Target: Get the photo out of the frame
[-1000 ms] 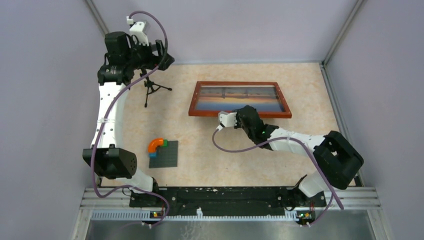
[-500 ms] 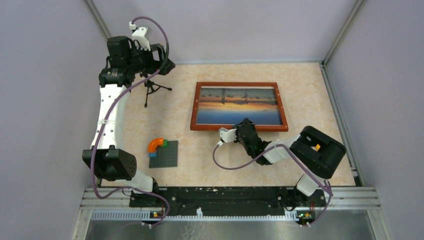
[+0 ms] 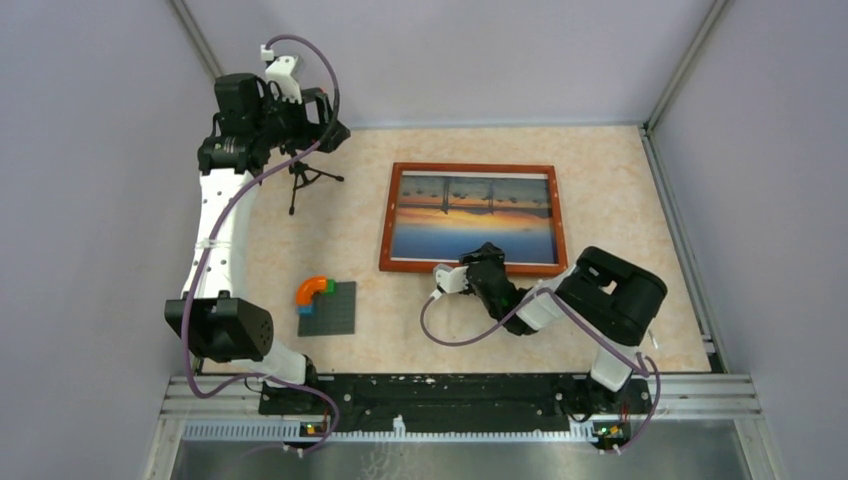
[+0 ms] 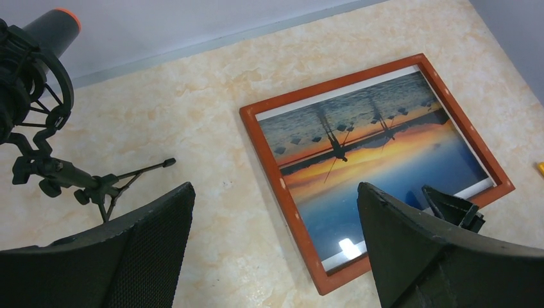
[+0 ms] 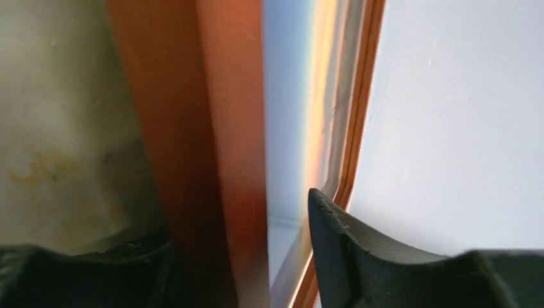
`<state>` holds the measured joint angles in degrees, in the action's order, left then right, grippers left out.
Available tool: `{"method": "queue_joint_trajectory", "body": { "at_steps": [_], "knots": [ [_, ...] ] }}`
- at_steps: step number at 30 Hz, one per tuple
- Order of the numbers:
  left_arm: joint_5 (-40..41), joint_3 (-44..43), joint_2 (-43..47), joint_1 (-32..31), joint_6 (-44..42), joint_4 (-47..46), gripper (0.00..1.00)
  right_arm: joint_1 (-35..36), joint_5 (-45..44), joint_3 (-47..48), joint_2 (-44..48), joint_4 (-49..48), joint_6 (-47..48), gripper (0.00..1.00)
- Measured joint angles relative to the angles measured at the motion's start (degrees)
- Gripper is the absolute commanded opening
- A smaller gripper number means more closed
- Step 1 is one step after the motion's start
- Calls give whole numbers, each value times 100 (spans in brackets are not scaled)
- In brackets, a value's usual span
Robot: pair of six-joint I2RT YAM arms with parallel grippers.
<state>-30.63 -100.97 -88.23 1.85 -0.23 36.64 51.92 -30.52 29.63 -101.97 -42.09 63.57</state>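
The frame (image 3: 387, 222), with its reddish-brown wooden border, lies flat and face up mid-table. The sunset photo (image 3: 470, 215) sits in it under the glossy front. My right gripper (image 3: 487, 264) is at the frame's near rail. In the right wrist view the rail (image 5: 192, 128) passes between the jaws of that gripper (image 5: 237, 224). A strip of the photo (image 5: 285, 115) shows between the wood and the right finger (image 5: 359, 256), so the jaws stand open. My left gripper (image 3: 322, 122) hangs high at the back left, wide open and empty. Its wrist view looks down between the fingers (image 4: 154, 244) on the frame (image 4: 276, 186) and photo (image 4: 385, 160).
A small microphone on a black tripod (image 3: 300, 180) stands left of the frame, close under the left gripper. A grey studded baseplate (image 3: 335, 315) with an orange curved brick (image 3: 312, 288) lies front left. Grey walls enclose the table on three sides.
The frame came down from a tilted pose to lie flat, a little nearer. The right arm folded back toward its base, and its jaws widened off the rail. The left arm barely moved.
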Motion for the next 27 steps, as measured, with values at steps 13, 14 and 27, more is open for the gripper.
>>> {"method": "queue_joint_trajectory", "body": {
  "at_steps": [13, 14, 27],
  "knots": [
    [-240, 0, -85, 2, -278, 166, 99, 227, 813, 433, 988, 2092, -758, 83],
    [-282, 0, -109, 2, -293, 168, 99, 245, 1016, 507, 1088, 2361, -850, 83],
    [-713, 236, -240, 9, -476, 264, 99, 487, 3338, 1300, 1574, 5040, -1609, 86]
  ]
}}
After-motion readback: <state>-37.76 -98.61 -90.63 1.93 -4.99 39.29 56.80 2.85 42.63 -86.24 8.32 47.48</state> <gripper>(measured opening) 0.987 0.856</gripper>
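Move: The frame lies photo up, with the right hand's half-open fingers around its near rail; the frame's middle is about 11 cm ahead and 3 cm to the left of that hand, roughly 2 cm lower. From the same hand the grey plate is some 36 cm to the left and 12 cm back, and the screwdriver about 33 cm to the right and 8 cm back. From the high left hand the frame's middle is level with it, roughly 33 cm to the right and 35 cm below. The right hand, its fingers already loosening on the frame's near rail, spreads them from about half to nearly wide open and lets go, rising barely a centimetre and then drawing back about 11 cm and left about 6 cm, off the rail to over the bare table before it, while the wrist tips the fingers some 40 degrees further down and turns counter-clockwise. Meanwhile the left hand, open and empty, sinks roughly 4 cm towards the table, drifting slightly right and turning a little clockwise. ##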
